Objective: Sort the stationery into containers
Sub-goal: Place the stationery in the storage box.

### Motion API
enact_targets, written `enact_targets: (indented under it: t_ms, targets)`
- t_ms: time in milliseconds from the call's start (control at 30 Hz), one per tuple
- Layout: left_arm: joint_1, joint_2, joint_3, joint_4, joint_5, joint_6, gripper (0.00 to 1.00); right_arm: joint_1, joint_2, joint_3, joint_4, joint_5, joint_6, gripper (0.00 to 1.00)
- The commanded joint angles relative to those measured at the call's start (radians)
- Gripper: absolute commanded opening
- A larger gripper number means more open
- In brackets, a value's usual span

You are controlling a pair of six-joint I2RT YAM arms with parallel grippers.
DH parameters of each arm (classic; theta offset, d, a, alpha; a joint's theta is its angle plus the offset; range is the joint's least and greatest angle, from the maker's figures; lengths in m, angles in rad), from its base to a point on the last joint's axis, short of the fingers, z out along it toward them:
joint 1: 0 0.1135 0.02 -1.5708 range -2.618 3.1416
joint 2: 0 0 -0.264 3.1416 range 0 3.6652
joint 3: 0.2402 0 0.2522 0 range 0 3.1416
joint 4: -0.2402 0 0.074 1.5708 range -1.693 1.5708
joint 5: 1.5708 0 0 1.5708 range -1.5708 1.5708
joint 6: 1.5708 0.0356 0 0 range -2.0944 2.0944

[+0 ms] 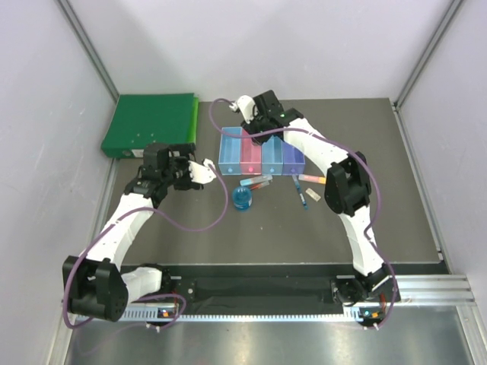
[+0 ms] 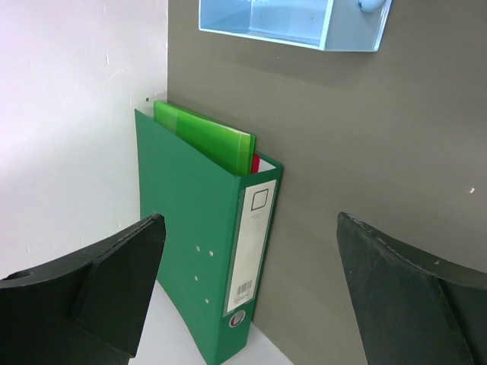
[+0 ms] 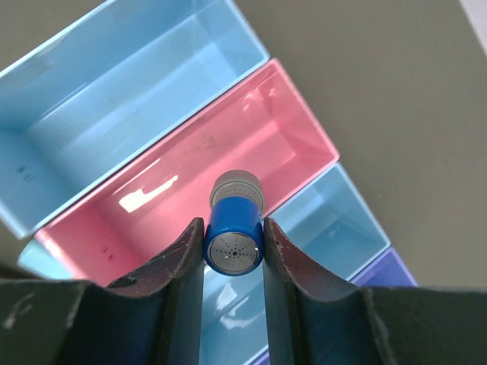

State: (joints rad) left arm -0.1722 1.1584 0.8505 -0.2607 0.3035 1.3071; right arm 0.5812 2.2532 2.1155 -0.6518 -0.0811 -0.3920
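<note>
My right gripper (image 3: 233, 245) is shut on a small blue bottle with a pale cap (image 3: 234, 228), held above the containers (image 1: 261, 152). In the right wrist view the bottle hangs over the seam between the pink bin (image 3: 304, 125) and the second light blue bin (image 3: 335, 220). My left gripper (image 2: 251, 220) is open and empty, raised to the left of the row (image 1: 173, 163). On the table in front of the bins lie a round blue container (image 1: 242, 199), a red-blue marker (image 1: 256, 182), a dark blue pen (image 1: 300, 192) and an orange-pink pen (image 1: 312, 179).
A big green binder (image 1: 152, 122) lies flat in the back left corner against the walls, below my left gripper's view (image 2: 190, 251). The first light blue bin (image 3: 114, 91) and the purple bin (image 3: 388, 275) flank the middle ones. Purple cables loop near both wrists.
</note>
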Motion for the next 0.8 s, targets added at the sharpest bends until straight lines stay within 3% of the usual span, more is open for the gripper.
enact_targets:
  t_ms: [0,767]
  targets:
    - [-0.004,-0.019,-0.002,0.037,-0.007,-0.017,0.99,-0.006,0.012,0.035,0.155,0.044,-0.010,0.00]
    - [-0.003,0.050,0.030,0.064,-0.017,-0.016,0.99,-0.004,0.103,0.024,0.239,0.055,0.004,0.00]
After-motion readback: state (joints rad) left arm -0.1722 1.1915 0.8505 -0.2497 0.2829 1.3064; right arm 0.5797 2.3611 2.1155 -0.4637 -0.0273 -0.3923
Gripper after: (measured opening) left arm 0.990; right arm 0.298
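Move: The right hand holds the blue-and-grey tube above the storage box. The pink compartment's middle lies about 3 cm to its left, level fore-and-aft and some 9 cm below. The inner light-blue compartment is 4 cm to the hand's right, and the end light-blue one about 10 cm to its left. The light-blue marker lies about 12 cm back, straight behind. From the left hand, the pink compartment is roughly 9 cm ahead and 18 cm right, 14 cm below. Keeping its pinch on the blue-and-grey tube, the right hand slides forward about 4 cm over the far half of the pink compartment, easing off as it goes, then sinks some 3 cm towards the compartment. The fingers tip up a mere 5 degrees early on and stay closed on the tube. ##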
